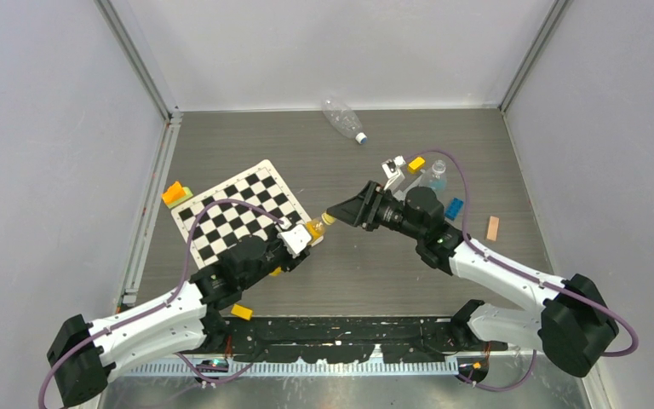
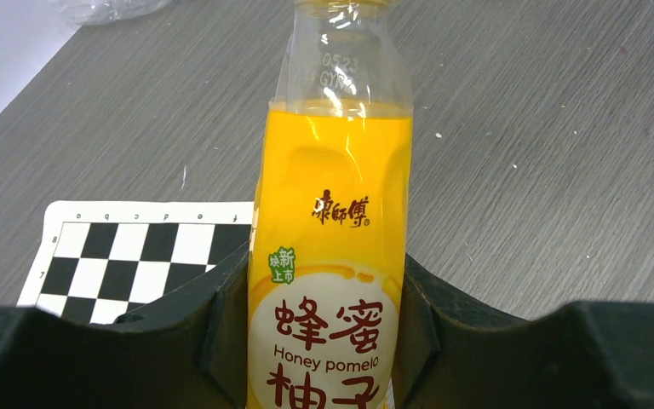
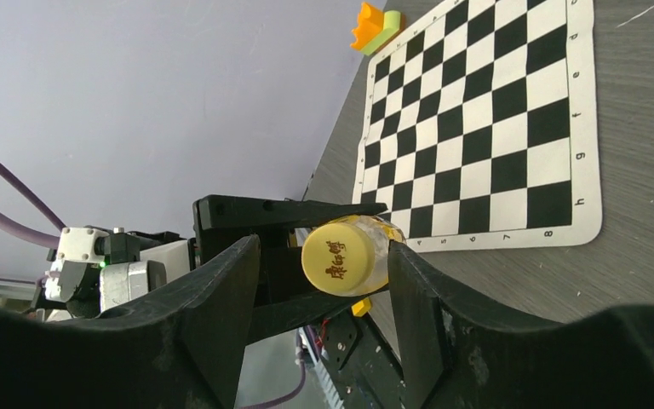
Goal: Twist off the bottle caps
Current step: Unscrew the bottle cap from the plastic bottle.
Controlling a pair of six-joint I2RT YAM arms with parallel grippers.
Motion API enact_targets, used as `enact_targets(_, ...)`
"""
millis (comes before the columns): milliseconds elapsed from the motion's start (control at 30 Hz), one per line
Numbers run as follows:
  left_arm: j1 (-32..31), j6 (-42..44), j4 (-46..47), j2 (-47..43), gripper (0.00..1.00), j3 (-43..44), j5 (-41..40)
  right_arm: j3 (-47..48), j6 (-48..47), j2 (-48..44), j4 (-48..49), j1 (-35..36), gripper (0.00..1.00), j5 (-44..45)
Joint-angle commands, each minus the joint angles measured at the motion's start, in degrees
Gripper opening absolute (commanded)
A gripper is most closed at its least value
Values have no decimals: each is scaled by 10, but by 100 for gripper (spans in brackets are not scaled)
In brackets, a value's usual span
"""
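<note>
A yellow-orange bottle (image 1: 310, 230) (image 2: 332, 221) labelled "Honey pomelo" is held off the table, its neck pointing right, with my left gripper (image 1: 300, 240) (image 2: 325, 294) shut on its body. Its yellow cap (image 1: 328, 219) (image 3: 339, 257) faces my right gripper (image 1: 339, 213) (image 3: 322, 273), which is open around it. The right finger sits against the neck and the left finger stands well apart. A clear crinkled bottle (image 1: 341, 118) lies at the back with a white cap (image 1: 361, 137). Another clear bottle (image 1: 437, 177) stands behind the right wrist.
A chessboard mat (image 1: 237, 209) (image 3: 494, 128) lies left of centre. Toy blocks are scattered about: orange-green (image 1: 175, 194) (image 3: 376, 25), yellow (image 1: 416, 164), blue (image 1: 454, 208), tan (image 1: 493, 227), and yellow (image 1: 241, 312) by the near rail. Walls enclose the table on three sides.
</note>
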Motion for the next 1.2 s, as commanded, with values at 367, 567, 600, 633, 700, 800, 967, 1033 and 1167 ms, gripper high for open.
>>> enact_targets(367, -1, -10, 30, -11, 0, 2, 13, 36, -61, 42, -6, 11, 14, -15)
enact_targets(567, -1, -23, 32, -34, 0, 5, 140, -7, -191, 3, 56, 11, 1, -133)
enact_targets(600, -1, -23, 32, -36, 0, 4, 156, -27, -214, -4, 66, 11, 1, -152)
enact_targets(633, -1, -24, 31, -38, 0, 4, 173, -46, -260, -20, 87, 11, 1, -188)
enact_targets(700, -1, -19, 27, -37, 0, 3, 213, -75, -331, -47, 116, 11, 0, -265)
enact_targets(800, -1, -12, 29, -33, 0, 1, 273, -109, -479, -90, 133, 11, 0, -353)
enact_targets(967, 0, -7, 25, -33, 0, 4, 329, -102, -651, -153, 20, 10, 0, -349)
enact_targets(1033, 0, -7, 30, -39, 0, 2, 332, -84, -680, -155, -27, 10, 1, -345)
enact_targets(1167, 0, -5, 38, -47, 0, -6, 321, -78, -632, -132, -3, 10, 41, -302)
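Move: The yellow bottle's cap sits between the right hand's open fingers, about 2 cm below and 1 cm to the left of their midpoint, level with it forward. From that hand, the chessboard's middle is some 9 cm ahead and 22 cm left, and the yellow block roughly 12 cm back and 23 cm left, both some 24 cm below. The left hand holds the bottle, with the cap about 3 cm ahead, 5 cm right and 6 cm above it. The right fingers close onto the yellow cap and grip it after the hand eases about 2 cm down and 1 cm left. Keeping that grip, the hand swings back roughly 11 cm and a little right, rolling its wrist some 60 degrees, counter-clockwise looking at the cap's face, while also turning left. The left hand, still clamping the bottle, travels back and right alongside, turning clockwise. ##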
